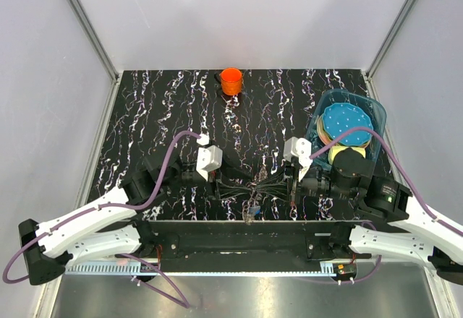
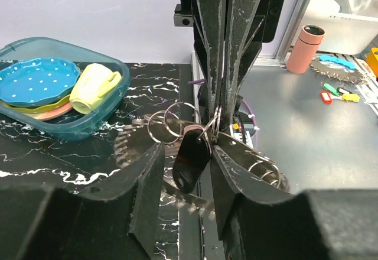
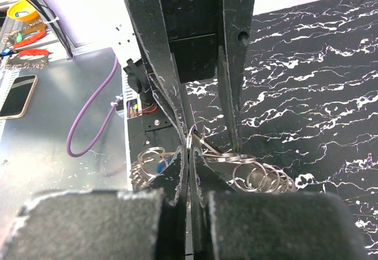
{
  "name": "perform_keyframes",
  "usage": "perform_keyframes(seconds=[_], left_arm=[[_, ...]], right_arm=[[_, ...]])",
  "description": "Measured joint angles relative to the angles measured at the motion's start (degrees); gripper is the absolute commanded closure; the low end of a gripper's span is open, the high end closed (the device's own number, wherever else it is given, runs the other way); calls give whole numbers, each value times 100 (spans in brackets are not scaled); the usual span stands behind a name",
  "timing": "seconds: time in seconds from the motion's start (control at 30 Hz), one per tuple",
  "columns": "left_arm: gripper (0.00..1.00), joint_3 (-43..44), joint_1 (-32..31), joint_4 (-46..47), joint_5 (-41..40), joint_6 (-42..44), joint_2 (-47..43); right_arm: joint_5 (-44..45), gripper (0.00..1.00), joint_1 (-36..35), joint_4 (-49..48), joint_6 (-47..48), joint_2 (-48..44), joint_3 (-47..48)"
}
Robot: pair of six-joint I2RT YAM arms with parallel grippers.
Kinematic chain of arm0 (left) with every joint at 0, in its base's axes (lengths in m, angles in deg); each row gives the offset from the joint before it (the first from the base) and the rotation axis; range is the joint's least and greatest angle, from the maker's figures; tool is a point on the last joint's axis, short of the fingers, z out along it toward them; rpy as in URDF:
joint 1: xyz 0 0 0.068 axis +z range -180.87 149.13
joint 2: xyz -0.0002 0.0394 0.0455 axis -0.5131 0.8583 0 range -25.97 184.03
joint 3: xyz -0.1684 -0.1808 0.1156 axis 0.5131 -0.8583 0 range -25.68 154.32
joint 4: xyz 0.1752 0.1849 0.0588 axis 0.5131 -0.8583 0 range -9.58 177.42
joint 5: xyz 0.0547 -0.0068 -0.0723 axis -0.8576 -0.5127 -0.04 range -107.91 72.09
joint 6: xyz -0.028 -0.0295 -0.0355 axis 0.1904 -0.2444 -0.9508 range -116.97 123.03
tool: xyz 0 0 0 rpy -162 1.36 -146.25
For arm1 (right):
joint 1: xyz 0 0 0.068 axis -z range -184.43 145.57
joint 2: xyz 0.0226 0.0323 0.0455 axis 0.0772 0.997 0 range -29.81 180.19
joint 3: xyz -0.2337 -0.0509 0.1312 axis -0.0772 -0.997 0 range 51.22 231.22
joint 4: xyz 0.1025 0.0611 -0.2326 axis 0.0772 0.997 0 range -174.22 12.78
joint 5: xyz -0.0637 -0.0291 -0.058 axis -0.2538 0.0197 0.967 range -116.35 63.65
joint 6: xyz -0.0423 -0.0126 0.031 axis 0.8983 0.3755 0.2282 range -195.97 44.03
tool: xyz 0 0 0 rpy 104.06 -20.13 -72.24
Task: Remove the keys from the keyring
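The bunch of keys (image 1: 252, 190) hangs between my two grippers over the near middle of the table. In the right wrist view my right gripper (image 3: 189, 151) is shut on the thin keyring (image 3: 190, 136). Smaller split rings (image 3: 263, 176) fan out to its right. Blurred grey keys (image 3: 134, 175) with a blue piece (image 3: 160, 166) hang to its left. In the left wrist view my left gripper (image 2: 188, 150) is open. A black fob (image 2: 192, 161) dangles between its fingers (image 2: 147, 171), below the right gripper (image 2: 217, 125). Toothed keys (image 2: 133, 144) show blurred behind.
A teal tub (image 1: 377, 115) at the right holds a blue dotted plate (image 1: 346, 121) and a yellow cup (image 2: 94, 85). An orange cup (image 1: 231, 81) stands at the table's far middle. The table's near edge and black mounting bar (image 1: 239, 235) lie just under the keys.
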Motion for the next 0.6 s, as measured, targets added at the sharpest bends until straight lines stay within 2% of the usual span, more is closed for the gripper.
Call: perform_keyframes(seconds=[0.03,0.13,0.17,0.23,0.27,0.6], left_arm=[[67,7,-13,0,-7,2,31],[73,9,-26,-4,-26,9,72],[80,9,-28,-4,-39,11,74],[88,9,-33,-2,-85,17,74],[98,9,-33,-2,-109,2,74],[100,7,-37,-11,-557,-31,79]], right_arm=[[4,100,0,-2,-9,-4,-7],[44,100,0,-4,-44,-15,-35],[68,100,0,-42,-63,-24,-61],[188,100,0,-170,-87,-61,-149],[216,100,0,-232,-105,-81,-199],[702,100,-2,-859,-197,-188,-599]])
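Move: Between the left hand's open fingertips is the black key, about 1 cm to the right of its grip point, level in height and straight ahead 0. The ring already held in the right fingertips is some 1 cm back, 3 cm right and 2 cm above the left hand. The coil loop hangs about 2 cm right and 5 cm below the left hand, 0 ahead. From the right hand the key is roughly 1 cm ahead, 2 cm left and 2 cm below. Closing fully from nearly half open, the left fingers pinch the black key just beside the ring, which the right fingers keep shut on. As they close, both hands start forward together, about 1.5 cm left and 2 cm right, their fingertips swinging slightly forward: the left hand turns some 5 degrees counter-clockwise, the right a little more clockwise. ##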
